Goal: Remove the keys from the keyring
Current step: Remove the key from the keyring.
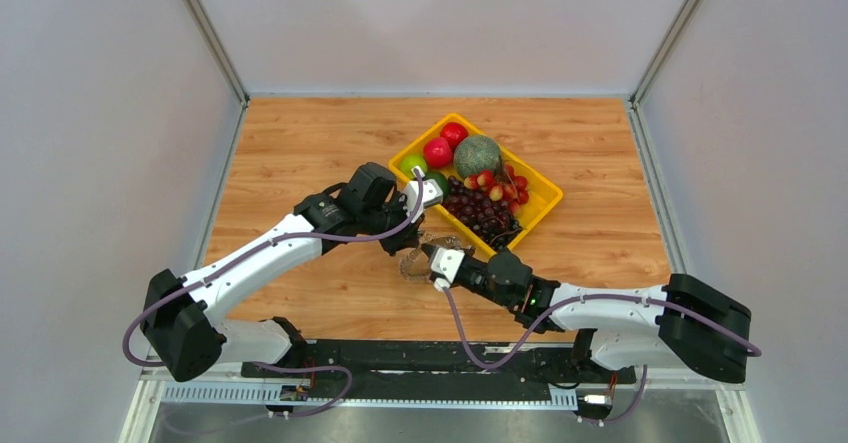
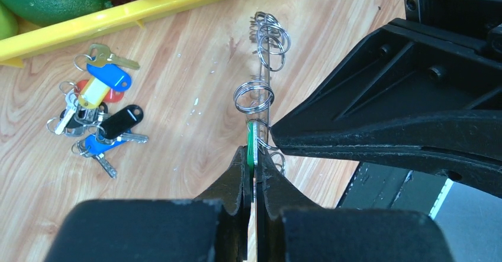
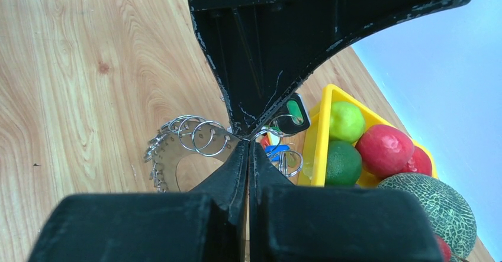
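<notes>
The keyring (image 3: pixel 177 155) is a wide flat metal ring held on edge well above the table between my two grippers. Small silver clips (image 3: pixel 154 161) bristle along its far edge, and loose split rings (image 2: pixel 253 96) hang from it. My left gripper (image 2: pixel 253 164) is shut on the ring's small green tag (image 2: pixel 252 144). My right gripper (image 3: pixel 248 145) is shut on the keyring's thin wire, tip to tip with the left fingers (image 3: pixel 278 55). From above, both grippers (image 1: pixel 408 231) (image 1: pixel 428 261) meet in front of the tray, largely hiding the keyring (image 1: pixel 415 268).
A yellow tray (image 1: pixel 552 191) with a melon (image 1: pixel 477 155), red fruit, limes and grapes (image 1: pixel 485 213) stands just behind the grippers. A small bunch of blue, red and black-headed keys (image 2: pixel 97 114) lies on the wood next to the tray's near wall (image 2: pixel 148 10).
</notes>
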`<state>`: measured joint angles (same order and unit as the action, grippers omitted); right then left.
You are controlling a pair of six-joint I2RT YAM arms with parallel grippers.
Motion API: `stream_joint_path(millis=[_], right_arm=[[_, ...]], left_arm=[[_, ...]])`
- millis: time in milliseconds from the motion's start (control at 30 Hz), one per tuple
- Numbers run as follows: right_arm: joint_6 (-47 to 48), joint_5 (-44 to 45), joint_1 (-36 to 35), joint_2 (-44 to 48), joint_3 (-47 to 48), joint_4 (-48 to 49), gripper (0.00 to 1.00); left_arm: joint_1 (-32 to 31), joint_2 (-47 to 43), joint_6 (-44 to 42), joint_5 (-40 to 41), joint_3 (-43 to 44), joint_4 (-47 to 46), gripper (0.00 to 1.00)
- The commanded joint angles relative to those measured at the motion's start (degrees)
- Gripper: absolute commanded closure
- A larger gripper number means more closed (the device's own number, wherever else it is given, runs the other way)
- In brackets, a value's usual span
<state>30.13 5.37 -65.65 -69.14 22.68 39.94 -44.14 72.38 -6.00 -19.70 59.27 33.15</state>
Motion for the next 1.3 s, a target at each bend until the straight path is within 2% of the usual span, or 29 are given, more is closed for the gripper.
stream_joint_path(millis=[0,333,600,767,933,1267], right_arm=[[-0.6,2.2,-0.5,1.0,3.1,2.7,1.00],[-9.7,2.1,0.5,2.8,6.0,-0.1,1.00],[-22.2,-0.4,5.8,3.4,9.1,-4.0,1.00],[-31.5,-1.3,9.7,2.3,12.0,-9.3,0.93],[-36.9,-7.1,12.5,4.9,11.3,-9.7,0.69],[-32.3,-7.8,16.7,12.0,5.1,-11.3,0.66]], left_arm=[[-0.3,-0.8,-0.7,-3.6,0.9,-2.9,1.00],[-0.4,-1.1,-3.0,-3.5,0.4,-2.8,1.00],[-0.4,-2.0,-4.3,-3.6,-0.4,-3.4,1.00],[-0.4,-2.4,-4.7,-4.0,-0.7,-3.6,1.00],[-0.4,-3.2,-5.5,-3.9,-1.1,-4.0,1.00],[-0.4,-4.1,-6.0,-4.0,-1.4,-4.2,1.00]])
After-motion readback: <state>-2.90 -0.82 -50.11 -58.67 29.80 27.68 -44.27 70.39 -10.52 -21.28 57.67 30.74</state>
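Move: The green key tag sits between my shut left fingertips, and from my right fingertips it lies about 2 cm to the left and 1 cm ahead, level with them. The keyring plate's middle hangs roughly 3 cm back from my right hand and 5 cm below it. From that hand the loose keys lie on the table some 7 cm ahead, 5 cm left and 15 cm down; the fruit tray's middle is about 13 cm ahead, 10 cm right and 13 cm down. My left hand keeps its pinch on the green tag, drifting forward barely 1.5 cm and coming back. With its fingers shut beside the tag, my right hand first eases forward, rolling clockwise about its own pointing line. It then opens about a third and backs off up and to the right, away from the tag, ending some 6 cm higher and 5 cm forward, turned about 35 degrees. ##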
